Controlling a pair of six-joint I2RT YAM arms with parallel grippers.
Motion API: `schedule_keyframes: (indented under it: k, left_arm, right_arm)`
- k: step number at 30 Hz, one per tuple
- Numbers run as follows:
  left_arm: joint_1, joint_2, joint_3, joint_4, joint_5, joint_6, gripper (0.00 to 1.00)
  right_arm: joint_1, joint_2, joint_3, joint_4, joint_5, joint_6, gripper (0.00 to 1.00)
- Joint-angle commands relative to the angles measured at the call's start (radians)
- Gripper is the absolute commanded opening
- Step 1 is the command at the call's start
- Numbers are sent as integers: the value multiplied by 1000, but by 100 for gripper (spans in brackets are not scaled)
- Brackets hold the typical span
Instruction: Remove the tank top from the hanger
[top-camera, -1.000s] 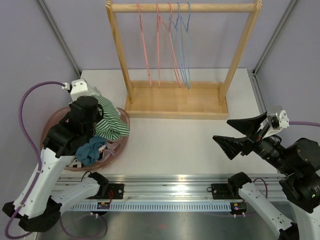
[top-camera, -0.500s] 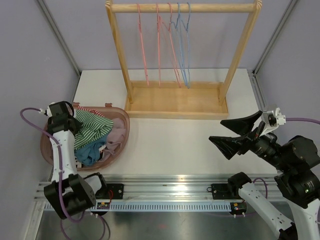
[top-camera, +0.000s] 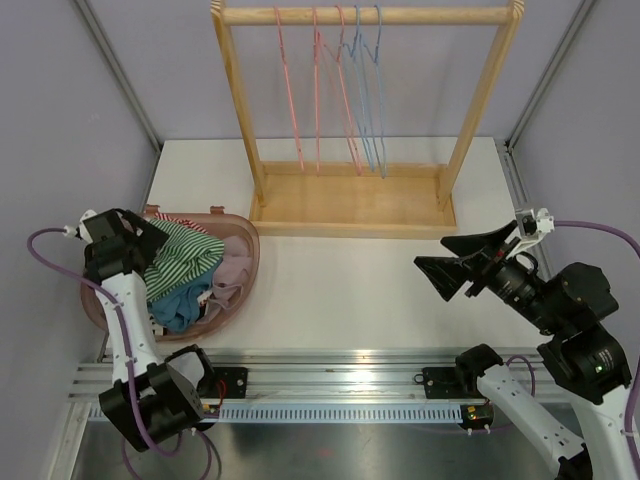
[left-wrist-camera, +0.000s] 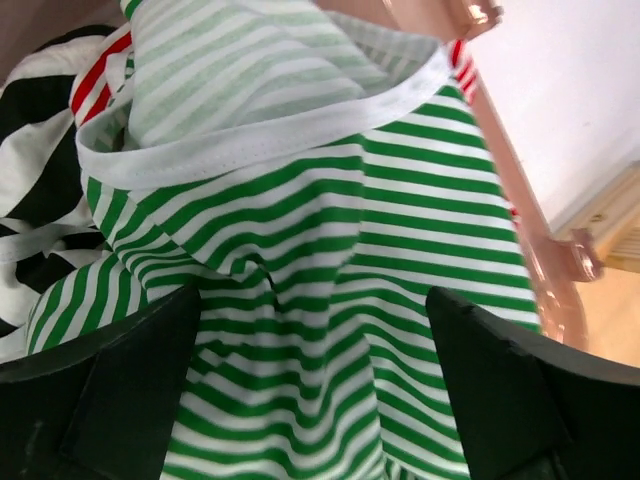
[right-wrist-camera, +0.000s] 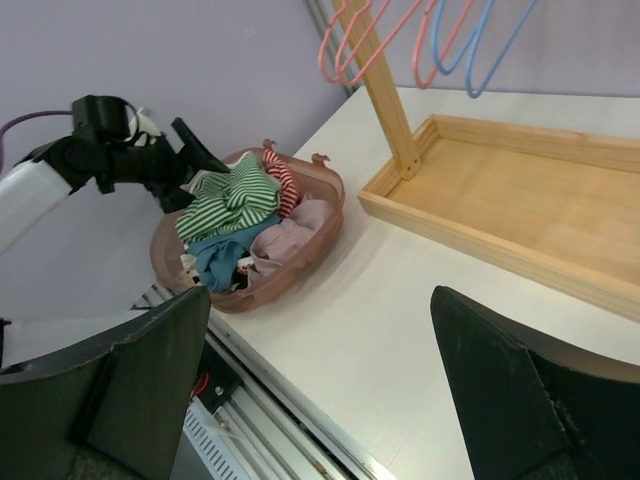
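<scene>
The green-and-white striped tank top (top-camera: 188, 258) lies on top of the clothes in the pink basket (top-camera: 247, 240) at the left; no hanger is in it. My left gripper (top-camera: 148, 238) sits at the basket's left rim, open and empty. In the left wrist view the jaws (left-wrist-camera: 312, 300) stand wide apart just above the striped cloth (left-wrist-camera: 300, 190). My right gripper (top-camera: 432, 254) is open and empty above the table at the right, facing the basket. The right wrist view (right-wrist-camera: 320, 300) shows the tank top (right-wrist-camera: 228, 198) and the left gripper (right-wrist-camera: 188, 142) beside it.
A wooden rack (top-camera: 350, 205) stands at the back with several bare pink and blue hangers (top-camera: 345, 90) on its top bar. The basket also holds blue (top-camera: 180, 300), pale pink (top-camera: 232, 272) and black-and-white clothes. A metal rail (top-camera: 330, 370) runs along the near edge.
My left arm has swung off the top of the basket to its left rim, uncovering the striped top. My right gripper has shifted a little left.
</scene>
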Motion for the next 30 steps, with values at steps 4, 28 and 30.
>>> schedule_keyframes:
  k: [4,28,30]
  left_arm:
    - [-67,-84,104,13,129,86,99]
    - [-724,-543,216,-340,-246,373,99]
    - [-751,-598,211,-363,-254,367,99]
  right_arm:
    - [-3,77,111,-149,264,-25,99]
    - [-3,102,169,-470,709,-198,100]
    - [-1,91,164,-479,712,-196,99]
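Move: The green-striped tank top lies under the open left hand, its middle about 7 cm to the right, 3 cm back and 5 cm below. The blue top is roughly 9 cm right and 14 cm back, the mauve top some 20 cm right and 10 cm back, both about 9 cm lower. From the right hand, the green-striped top is about 62 cm left, 10 cm ahead and 28 cm below. Open left hand rises 15 cm from the green-striped top, swinging right then back; right hand swings right, sinking. ##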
